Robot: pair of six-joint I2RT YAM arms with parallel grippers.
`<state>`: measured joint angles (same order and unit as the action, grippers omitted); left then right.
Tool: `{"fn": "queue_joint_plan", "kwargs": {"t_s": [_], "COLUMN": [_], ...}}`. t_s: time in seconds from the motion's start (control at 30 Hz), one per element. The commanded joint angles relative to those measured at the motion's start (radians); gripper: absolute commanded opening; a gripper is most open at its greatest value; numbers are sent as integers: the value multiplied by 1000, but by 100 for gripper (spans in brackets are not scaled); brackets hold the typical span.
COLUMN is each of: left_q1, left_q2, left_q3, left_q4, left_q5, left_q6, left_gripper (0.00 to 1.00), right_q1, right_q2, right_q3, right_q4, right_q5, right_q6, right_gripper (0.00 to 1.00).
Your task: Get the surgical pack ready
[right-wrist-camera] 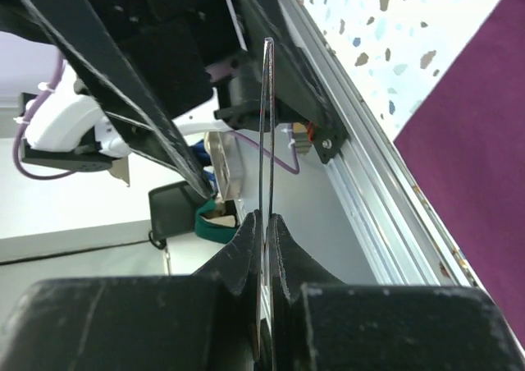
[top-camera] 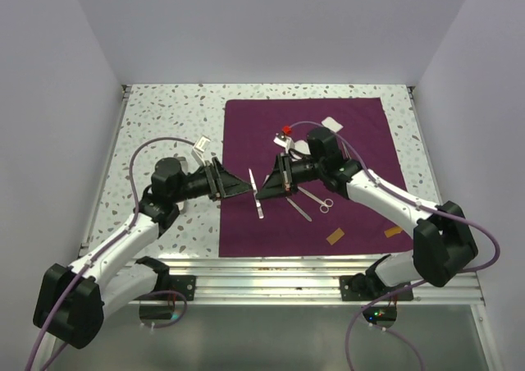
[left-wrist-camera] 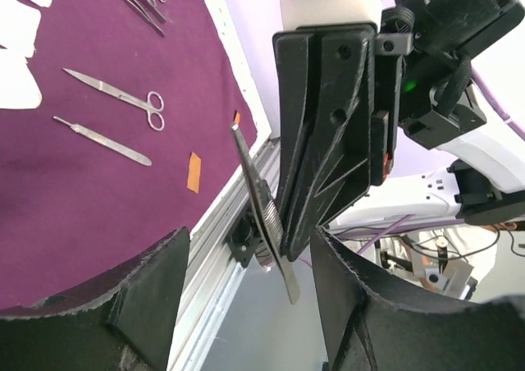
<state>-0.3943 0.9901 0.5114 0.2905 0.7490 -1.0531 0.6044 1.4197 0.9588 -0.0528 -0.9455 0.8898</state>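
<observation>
A dark purple cloth [top-camera: 353, 223] lies spread on the speckled table. My right gripper [top-camera: 264, 189] hangs above the cloth's left edge, shut on thin steel forceps [top-camera: 257, 194]. In the right wrist view the forceps [right-wrist-camera: 265, 125] stick straight out of the shut right gripper [right-wrist-camera: 264, 219]. My left gripper [top-camera: 246, 186] faces it from the left and is open. In the left wrist view the forceps [left-wrist-camera: 262, 207] hang between the left gripper's [left-wrist-camera: 246, 241] fingers without touching either. Scissors [top-camera: 321, 201] and another thin steel tool [top-camera: 299, 208] lie on the cloth. White gauze [top-camera: 332, 124] lies near its far edge.
Two orange-brown tabs [top-camera: 335, 237] [top-camera: 393, 231] lie on the cloth's near part. A small white object [top-camera: 201, 148] lies on the table left of the cloth. A red-topped item [top-camera: 286, 130] sits behind the right wrist. The aluminium rail [top-camera: 279, 272] runs along the near edge.
</observation>
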Motion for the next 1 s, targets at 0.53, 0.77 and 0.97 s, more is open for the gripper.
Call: {"fn": "queue_joint_plan", "kwargs": {"t_s": [0.53, 0.77, 0.97], "left_q1": [-21, 35, 86], "left_q2": [74, 155, 332], "left_q3": [-25, 401, 601], "left_q4": [290, -889, -1206], "left_q5": [-16, -550, -1053], "left_q6": [-150, 437, 561], "left_gripper": [0, 0, 0], "right_q1": [37, 11, -12], "right_q2": [51, 136, 199], "right_q3": [61, 400, 492], "right_q4": [-9, -794, -953], "right_q5": [-47, 516, 841], "right_q6": [-24, -480, -583], "right_gripper": [20, 87, 85]}}
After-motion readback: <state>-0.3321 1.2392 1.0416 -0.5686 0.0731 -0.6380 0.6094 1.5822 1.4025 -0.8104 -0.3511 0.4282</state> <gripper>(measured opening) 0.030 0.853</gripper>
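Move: The tweezers are high above the table, held crosswise in the shut right fingers, right at that hand's point; from the open left hand they lie about 3 cm right, 1 cm back and about level. From the left hand the tray is on the table some 10 cm ahead, 19 cm left and 21 cm below. From the right hand the nearest gauze lies roughly 13 cm ahead, 5 cm right, and the scalpel 6 cm ahead, 12 cm right, both 21 cm below. The tweezers pass across in mid-air: the left fingers ease about 1 cm right and close on them, and only then do the right fingers open wide and let go. The left hand carries them about 14 cm forward and left towards the tray, sinking slightly, its fingers swinging downward some 50 degrees; the empty right hand draws off forward, right and down over the gauze, fingers also tipping down. ##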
